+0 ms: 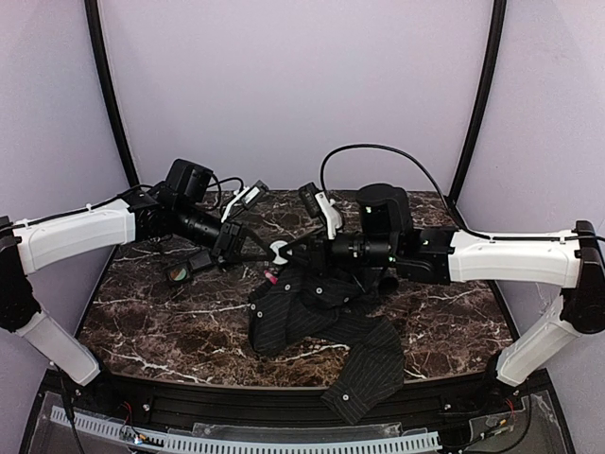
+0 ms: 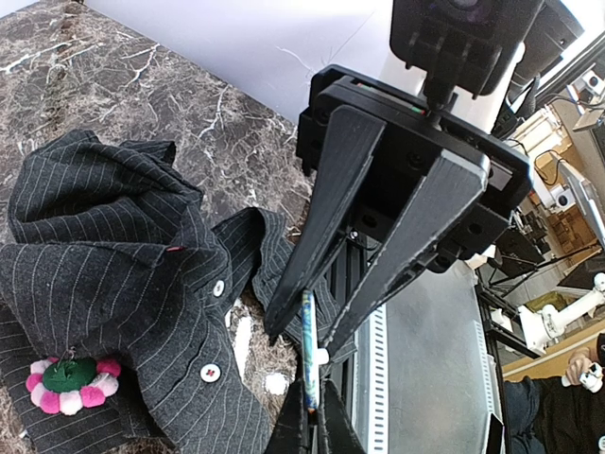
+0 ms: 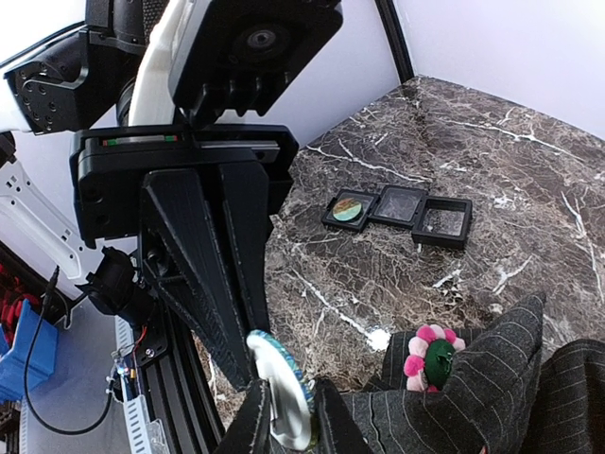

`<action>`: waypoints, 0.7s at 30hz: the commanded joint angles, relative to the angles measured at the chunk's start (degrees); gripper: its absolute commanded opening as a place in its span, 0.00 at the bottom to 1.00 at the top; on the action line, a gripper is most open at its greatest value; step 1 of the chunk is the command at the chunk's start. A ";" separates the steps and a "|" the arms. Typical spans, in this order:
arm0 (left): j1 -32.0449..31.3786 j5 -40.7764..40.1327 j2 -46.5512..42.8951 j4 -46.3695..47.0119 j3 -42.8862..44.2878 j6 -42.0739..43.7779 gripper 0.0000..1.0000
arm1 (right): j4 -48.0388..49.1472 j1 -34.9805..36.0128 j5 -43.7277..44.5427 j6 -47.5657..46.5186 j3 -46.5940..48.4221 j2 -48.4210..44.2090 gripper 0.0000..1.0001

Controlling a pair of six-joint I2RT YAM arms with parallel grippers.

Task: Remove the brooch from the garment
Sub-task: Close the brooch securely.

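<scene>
The brooch, pink and white petals round a green centre, sits pinned on the dark pinstriped garment. It also shows in the right wrist view as the brooch on the garment. Both grippers are off the brooch, meeting above the garment around a thin round badge with a white back and blue-green rim. My left gripper is shut on the badge's edge. My right gripper is open around the badge from the opposite side.
Three small black square trays lie in a row on the marble table; one holds a round coloured disc. A garment sleeve hangs over the table's front edge. Purple walls enclose the sides and back.
</scene>
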 commanded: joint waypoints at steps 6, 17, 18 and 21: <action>-0.34 -4.77 -0.24 -6.86 1.69 2.11 0.01 | 3.16 -1.36 -5.41 -0.89 -0.58 -2.02 0.44; 3.39 -26.19 0.14 -8.74 1.86 0.76 0.01 | 2.21 -1.58 7.72 -1.01 -2.91 -7.78 0.76; 4.69 -31.89 0.29 -9.06 1.96 0.15 0.01 | 1.56 -1.70 10.72 -1.06 -3.39 -8.75 0.80; 6.73 -42.52 2.20 -11.77 3.04 -0.11 0.01 | 0.99 -2.72 17.33 -1.11 -5.82 -11.62 0.90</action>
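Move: The brooch sits between the two hands, still pinched by both, about 2 cm to the right of the left hand and 2 cm to the left of the right hand. From the left hand, the empty middle black box lies some 8 cm ahead, 17 left and 16 below. The empty right box is about 2 cm beyond it and 5 to its right; the filled box is 4 nearer and 5 farther left. The pink-green flower lies 5 cm straight ahead, 14 below. The brooch stays pinched in the shut left fingers, which sink and then sweep forward and left towards the black boxes, about 7 cm forward and 5 cm each left and down, swinging counter-clockwise with the tips dipping. The right fingers open wide first, letting go of its edge, then that hand rises and draws off to the right, away from the brooch. ##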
